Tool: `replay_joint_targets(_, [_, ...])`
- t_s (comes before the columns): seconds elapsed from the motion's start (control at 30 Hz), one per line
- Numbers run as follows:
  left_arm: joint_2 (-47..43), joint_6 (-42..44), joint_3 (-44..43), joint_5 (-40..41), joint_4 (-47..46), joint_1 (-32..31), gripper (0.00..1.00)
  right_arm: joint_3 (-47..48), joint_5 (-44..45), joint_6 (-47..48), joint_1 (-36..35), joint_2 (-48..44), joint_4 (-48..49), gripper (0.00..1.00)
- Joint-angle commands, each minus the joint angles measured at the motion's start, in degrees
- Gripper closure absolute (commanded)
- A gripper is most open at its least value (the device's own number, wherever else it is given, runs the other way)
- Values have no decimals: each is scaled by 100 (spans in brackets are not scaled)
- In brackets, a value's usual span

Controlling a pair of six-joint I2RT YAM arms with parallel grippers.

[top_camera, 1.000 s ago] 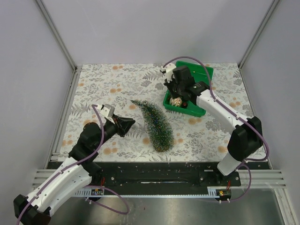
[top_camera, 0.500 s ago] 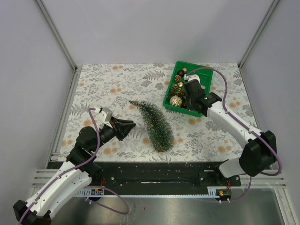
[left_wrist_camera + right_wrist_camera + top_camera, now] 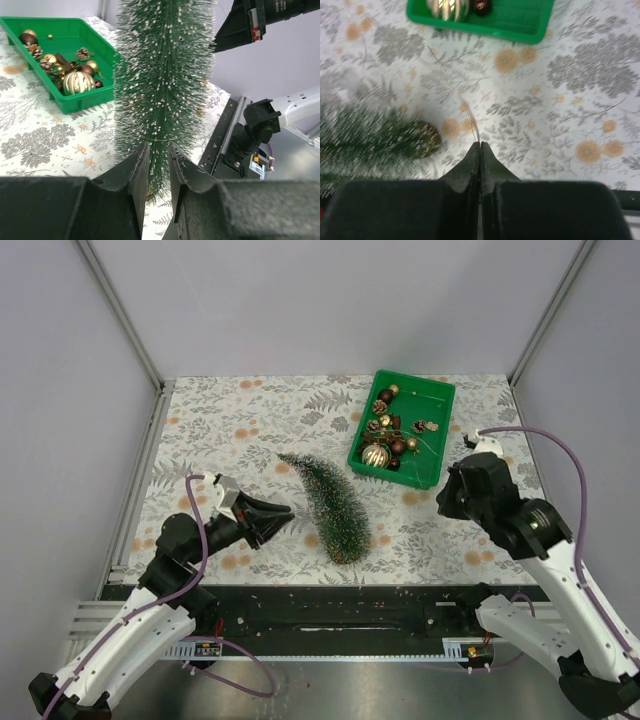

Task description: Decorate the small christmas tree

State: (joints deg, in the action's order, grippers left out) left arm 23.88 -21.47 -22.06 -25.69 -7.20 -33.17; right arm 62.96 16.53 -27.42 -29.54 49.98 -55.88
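The small christmas tree (image 3: 335, 508) lies on its side mid-table, tip to the far left and wooden base (image 3: 348, 552) toward me. My left gripper (image 3: 289, 510) sits just left of its trunk. In the left wrist view the jaws (image 3: 158, 146) stand a narrow gap apart, with the tree (image 3: 162, 75) just beyond them and nothing gripped. My right gripper (image 3: 446, 498) hovers right of the tree, below the bin. It is shut (image 3: 480, 143) on a thin gold string (image 3: 470, 112) that trails from the tips toward the bin. The tree's base (image 3: 427, 140) shows blurred at the left.
A green bin (image 3: 430, 405) at the far right holds a gold ball (image 3: 376, 455), pinecones and dark baubles. It also shows as the bin (image 3: 85, 102) in the left wrist view and the bin (image 3: 520, 15) in the right wrist view. White walls enclose the floral cloth.
My right arm has pulled out of the bin toward the near right, trailing the string. The left gripper edged toward me and opened slightly.
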Motion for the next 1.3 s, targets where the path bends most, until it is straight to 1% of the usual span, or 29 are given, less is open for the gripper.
replay_joint_targets(0.0, [-94, 29, -333, -690, -308, 91, 74, 182, -1290, -387, 27, -417, -679, 100])
replay_joint_targets(0.1, [-94, 29, -448, -954, -335, 100, 74, 120, -2038, -378, 27, -576, -994, 100])
replay_joint_targets(0.33, [2, -120, -518, -1271, -501, 100, 73, 322, -2874, -326, 27, -937, -2189, 100])
replay_joint_targets(0.4, [29, -208, -483, -1333, -598, 100, 73, 357, -3286, -212, 27, -972, -2357, 100])
replay_joint_targets(0.43, [38, -234, -474, -1385, -616, 100, 72, 349, -3636, -150, 27, -972, -2375, 100])
replay_joint_targets(0.53, [99, -296, -439, -1561, -607, 100, 68, 235, -4910, -62, 27, -1069, -2077, 100])
replay_joint_targets(0.6, [126, -287, -439, -1745, -589, 91, 63, 86, -5745, -53, 27, -1174, -1709, 100])
replay_joint_targets(0.7, [205, -200, -430, -2245, -546, 30, 53, -283, -6678, -123, 27, -1315, -1129, 100])
replay_joint_targets(0.73, [205, -156, -430, -2404, -528, 12, 50, -397, -6750, -158, 27, -1350, -971, 100])
replay_joint_targets(0.8, [231, -94, -395, -2685, -519, -49, 44, -521, -6628, -141, 27, -1315, -751, 100])
replay_joint_targets(0.93, [293, 108, -325, -3028, -493, -163, 37, -1004, -6865, -789, 27, -1482, 496, 100])
replay_joint_targets(1.07, [433, 363, -281, -3223, -475, -365, 34, -1470, -6901, -1160, 27, -1535, 1262, 100])
replay_joint_targets(1.17, [521, 617, -193, -3223, -440, -550, 34, -1760, -6918, -1450, 10, -1622, 1780, 100])
replay_joint_targets(1.27, [662, 855, -202, -3206, -440, -760, 35, -1848, -6857, -1485, -17, -1605, 1905, 100])
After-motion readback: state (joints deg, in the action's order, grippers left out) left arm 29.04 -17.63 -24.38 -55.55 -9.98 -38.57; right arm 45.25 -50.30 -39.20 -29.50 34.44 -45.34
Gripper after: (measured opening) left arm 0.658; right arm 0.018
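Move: The string's end is in the right fingers, and the open left gripper it is taken to lies about 33 cm to the right hand's left and 5 cm back, at roughly its height. The standing tree's middle is about 23 cm left of the right hand, level fore and aft and 8 cm lower; the green box lies 27 cm ahead, 7 cm left and 21 cm below. From the left hand, the string's end is some 33 cm right and 5 cm ahead, the tree 10 cm right, 5 cm ahead and 8 cm lower. The string's end, still pinched in the shut right fingers, is drawn back some 18 cm and left about 12 cm around the tree's near right side towards the left gripper, the right wrist rolling its left side up and swinging counter-clockwise. The left hand retreats about 10 cm, turns some 35 degrees clockwise to point across the tree's near side, and opens wide. ##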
